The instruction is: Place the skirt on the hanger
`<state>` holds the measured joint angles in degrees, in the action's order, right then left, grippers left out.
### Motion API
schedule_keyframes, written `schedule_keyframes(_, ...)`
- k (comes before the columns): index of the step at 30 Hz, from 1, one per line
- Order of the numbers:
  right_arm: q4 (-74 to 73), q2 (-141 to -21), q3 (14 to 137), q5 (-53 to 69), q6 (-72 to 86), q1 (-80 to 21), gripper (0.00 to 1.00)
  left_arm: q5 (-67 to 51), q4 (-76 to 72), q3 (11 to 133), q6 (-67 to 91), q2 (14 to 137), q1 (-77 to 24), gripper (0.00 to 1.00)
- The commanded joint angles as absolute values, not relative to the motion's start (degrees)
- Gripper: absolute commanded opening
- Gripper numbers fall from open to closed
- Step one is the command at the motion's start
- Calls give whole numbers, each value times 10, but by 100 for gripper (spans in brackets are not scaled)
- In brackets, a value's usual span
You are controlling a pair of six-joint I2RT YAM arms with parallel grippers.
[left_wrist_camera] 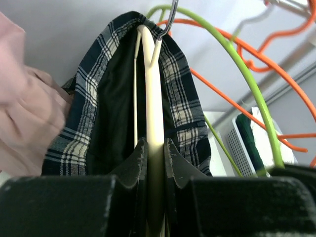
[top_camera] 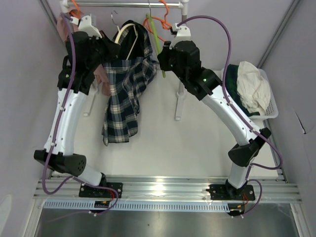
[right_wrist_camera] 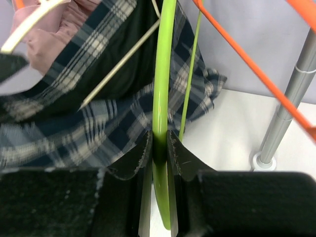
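Note:
The dark blue plaid skirt (top_camera: 123,94) hangs draped over a cream hanger (top_camera: 129,37) below the rail, its hem trailing onto the table. My left gripper (left_wrist_camera: 155,148) is shut on the cream hanger (left_wrist_camera: 154,98), and the skirt (left_wrist_camera: 94,123) wraps both sides of it under the metal hook. My right gripper (right_wrist_camera: 159,143) is shut on a green hanger (right_wrist_camera: 163,74) just right of the skirt (right_wrist_camera: 98,113). From above, the right gripper (top_camera: 162,54) sits beside the green hanger (top_camera: 157,42).
Orange hangers (top_camera: 163,20) hang on the rail (top_camera: 123,4). A pink garment (top_camera: 64,27) hangs at the far left. The rack's upright (right_wrist_camera: 286,113) stands on the table. A white basket (top_camera: 270,106) with clothes sits at the right.

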<state>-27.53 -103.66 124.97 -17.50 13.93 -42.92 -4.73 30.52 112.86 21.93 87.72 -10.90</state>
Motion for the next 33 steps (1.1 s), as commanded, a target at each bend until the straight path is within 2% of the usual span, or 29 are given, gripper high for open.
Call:
schedule_keyframes(1,-258,-1034,1258,-172,142,-425,0,58,199,1115,209,788,-143,0)
schedule_keyframes(5,-259,-1033,1257,-171,140,-423,0,118,210,1090,205,758,-166,0)
schedule_keyframes(9,-260,-1034,1259,-169,141,-418,0,127,201,1069,204,741,-173,0)
schedule_keyframes(14,-261,-1037,1257,-166,144,-414,0,107,219,1113,191,762,-194,0)
schedule_keyframes(24,-260,-1034,1250,-162,144,-410,0,184,251,1205,129,822,-260,0)
schedule_keyframes(27,-260,-1035,1252,-157,144,-409,0,198,273,1265,123,863,-235,0)
schedule_keyframes(33,-262,-1038,1259,-151,142,-409,0,92,305,1383,151,939,-135,0)
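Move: The bare stretch of rod meant for the cream hanger's hook lies about 16 cm ahead of the left gripper, straight in line and some 12 cm higher. The green hanger is about 14 cm to its right and 10 cm ahead, with the orange hanger about 3 cm right of the green and slightly farther out; the pink garment hangs some 9 cm left, 8 cm ahead and lower. From the right gripper that rod stretch is 18 cm ahead, 16 cm left and 15 cm above. Keep the left fingers shut on the cream hanger's arm and draw it back about 6 cm from the rod while rising; shift right, then swing forward and left towards the rod, still climbing, to end some 6 cm higher. Tip the fingers up slightly and turn roughly 10 degrees counter-clockwise. Hold the right gripper still on the green hanger. ##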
